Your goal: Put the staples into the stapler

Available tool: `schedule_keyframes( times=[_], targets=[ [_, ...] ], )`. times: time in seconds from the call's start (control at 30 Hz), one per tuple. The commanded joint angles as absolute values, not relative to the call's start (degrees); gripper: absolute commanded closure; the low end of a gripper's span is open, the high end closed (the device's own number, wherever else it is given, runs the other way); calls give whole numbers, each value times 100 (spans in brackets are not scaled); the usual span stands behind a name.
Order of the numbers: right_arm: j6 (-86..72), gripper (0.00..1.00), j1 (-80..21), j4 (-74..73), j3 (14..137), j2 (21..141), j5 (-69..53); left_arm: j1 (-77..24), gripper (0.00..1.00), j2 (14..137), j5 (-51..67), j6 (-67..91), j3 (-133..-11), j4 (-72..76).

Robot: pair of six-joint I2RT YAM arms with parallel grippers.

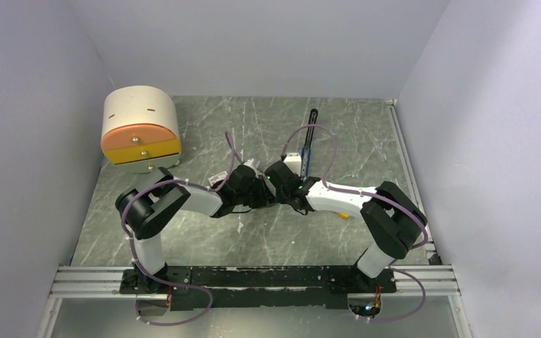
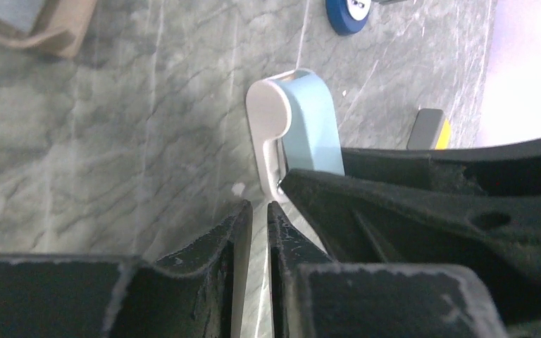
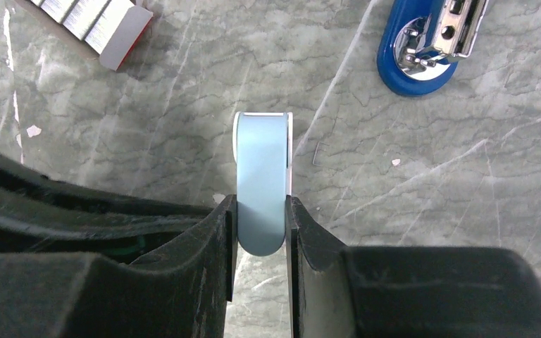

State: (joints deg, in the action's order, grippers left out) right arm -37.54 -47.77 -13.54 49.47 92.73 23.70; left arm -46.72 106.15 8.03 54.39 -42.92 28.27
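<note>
The stapler (image 3: 423,39) lies on the marble table, a blue base with its metal channel showing; from above it is a slim blue and black bar (image 1: 310,137) beyond both grippers. The staples (image 3: 77,14), grey ribbed strips, sit in a red-and-white box (image 3: 125,36) at the upper left of the right wrist view. My right gripper (image 3: 260,202) is shut on a short pale-blue piece (image 3: 260,176). Just left of that piece (image 2: 311,127), my left gripper (image 2: 259,205) has a narrow gap between its jaws, with only table showing through it.
A beige drawer unit (image 1: 141,127) with orange and yellow fronts stands at the back left. A metal rail (image 1: 405,162) runs along the table's right edge. Walls close in on three sides. A small grey-and-yellow object (image 2: 430,130) lies beyond the pale-blue piece.
</note>
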Motion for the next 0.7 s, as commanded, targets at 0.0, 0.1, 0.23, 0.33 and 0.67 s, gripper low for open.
schedule_keyframes(
  times=[0.0,0.1,0.23,0.33,0.67],
  targets=[
    [-4005,83,-4841,-1673,4734,9630,2195,-4708,77,10370,404,5228,-3940,2221],
    [-4002,83,-4842,-1661,4721,9754,2195,-4711,77,10112,323,5221,-3820,2155],
    [-4033,83,-4835,-1693,4713,10068,2127,-4708,77,9814,154,5165,-3684,2033],
    [-4083,83,-4839,-1684,4694,10255,2079,-4710,76,9639,103,5137,-3596,1937],
    [-4091,81,-4828,-1588,4805,10823,1895,-4701,76,9374,51,5139,-3267,1938]
  ],
)
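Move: The light-blue stapler is already pinched in the right fingers, its middle about 2 cm ahead of that hand and 1 cm below. From the right hand, the open staple box lies roughly 10 cm ahead and 8 cm left, the opened blue stapler some 12 cm ahead and 8 cm right, both about 2 cm lower. From the left hand, the light-blue stapler is about 3 cm ahead and 3 cm right, nearly level. The left hand, its fingers already parted and empty, draws away from the light-blue stapler, about 5 cm to the left and some 2 cm back, staying at almost the same low height and rolling slightly. Meanwhile the right hand keeps its pinch on the light-blue stapler's near end and eases straight down about 1.5 cm with a roll of some 5 degrees that dips its left side, seeming to press that end towards the table. ##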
